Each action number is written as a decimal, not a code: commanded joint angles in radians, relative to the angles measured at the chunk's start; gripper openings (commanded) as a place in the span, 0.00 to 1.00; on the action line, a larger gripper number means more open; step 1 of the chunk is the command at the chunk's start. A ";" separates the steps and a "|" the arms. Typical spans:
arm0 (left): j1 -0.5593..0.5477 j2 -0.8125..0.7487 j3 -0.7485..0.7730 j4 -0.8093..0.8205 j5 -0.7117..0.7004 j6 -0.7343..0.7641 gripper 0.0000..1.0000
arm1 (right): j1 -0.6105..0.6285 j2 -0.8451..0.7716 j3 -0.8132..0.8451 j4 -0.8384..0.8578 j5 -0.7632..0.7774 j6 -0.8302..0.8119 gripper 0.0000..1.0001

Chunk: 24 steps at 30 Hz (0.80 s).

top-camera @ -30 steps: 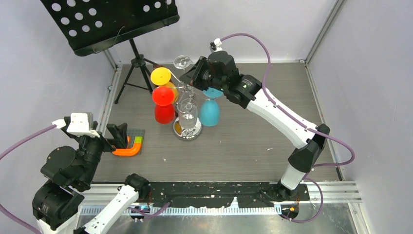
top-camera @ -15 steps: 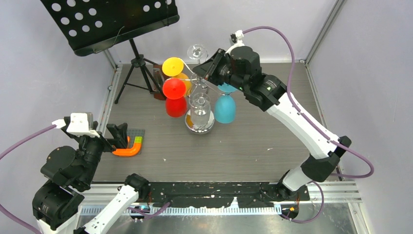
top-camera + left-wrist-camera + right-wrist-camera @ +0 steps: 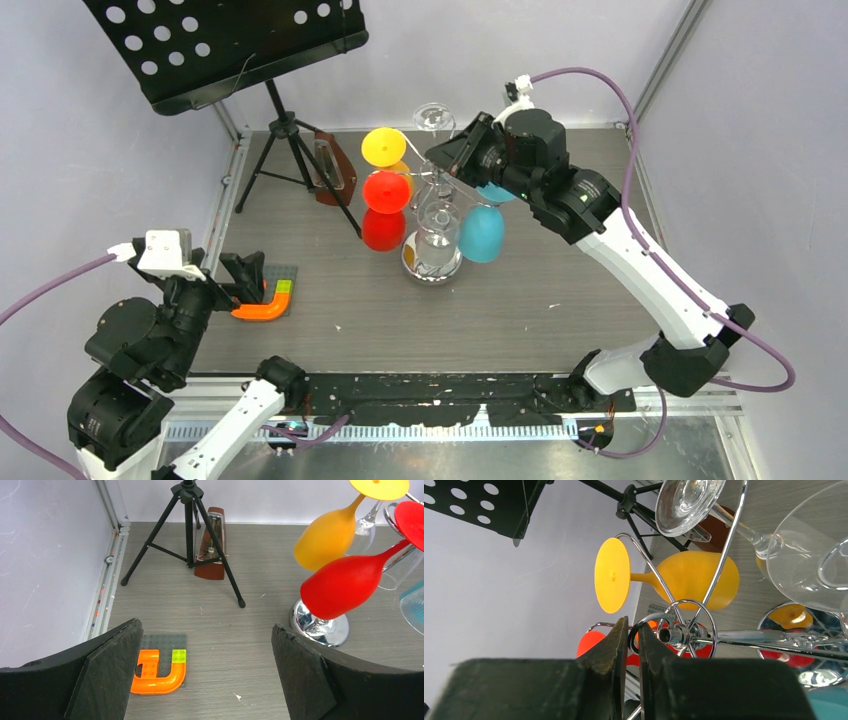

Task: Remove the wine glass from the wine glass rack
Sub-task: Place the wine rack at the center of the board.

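Note:
The chrome wine glass rack [image 3: 433,262] hangs from my right gripper over mid-table, its post leaning. Several wine glasses hang on it upside down: yellow [image 3: 383,147], red [image 3: 386,190], blue [image 3: 482,232] and clear [image 3: 433,117]. My right gripper [image 3: 452,160] is at the rack's top. In the right wrist view the right gripper [image 3: 632,630] is shut on a thin chrome loop of the rack [image 3: 684,630], with the yellow glass [image 3: 694,577] and a clear glass foot [image 3: 686,500] just beyond. My left gripper [image 3: 207,665] stands wide open and holds nothing, high at the near left, apart from the rack's base [image 3: 320,625].
A black tripod music stand [image 3: 285,125] rises at the back left, with a brown metronome [image 3: 333,165] beside its legs. An orange U-shaped piece on a grey plate [image 3: 268,300] lies near my left gripper. Walls close in the table on the left, back and right.
My right arm has swung to the right, carrying the rack and its glasses over the table with it. The left arm has not moved.

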<state>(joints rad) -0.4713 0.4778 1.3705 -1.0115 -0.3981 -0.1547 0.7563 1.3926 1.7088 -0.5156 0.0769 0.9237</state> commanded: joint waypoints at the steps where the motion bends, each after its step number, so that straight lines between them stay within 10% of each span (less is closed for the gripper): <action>1: 0.002 0.027 0.014 0.040 0.019 -0.019 0.98 | -0.019 -0.180 0.034 0.371 0.010 0.031 0.06; 24: 0.002 0.033 -0.027 0.075 0.049 -0.059 0.98 | -0.081 -0.277 -0.104 0.376 0.002 0.032 0.06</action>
<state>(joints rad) -0.4713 0.4938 1.3495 -0.9855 -0.3576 -0.2039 0.6891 1.2301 1.5246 -0.5629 0.0814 0.9173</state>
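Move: Your closed right fingers still pinch the top ring of the wine rack; the spot for its foot near the board's centre lies about 40 cm below them, 4 cm right and 2 cm back. Around the hand, some 10 cm lower, hang the yellow glass (7 cm left, 4 ahead), the red glass (9 left, 3 back) and the blue glass (11 right, 4 back). From the left hand that spot lies about 16 cm ahead, 33 right and 38 below. Keep the right fingers shut on the top ring and carry the loaded wine rack about 5 cm to the right, sinking roughly 3 cm towards the middle of the board as you go. Draw back slightly in the first half, then ease off the speed. ##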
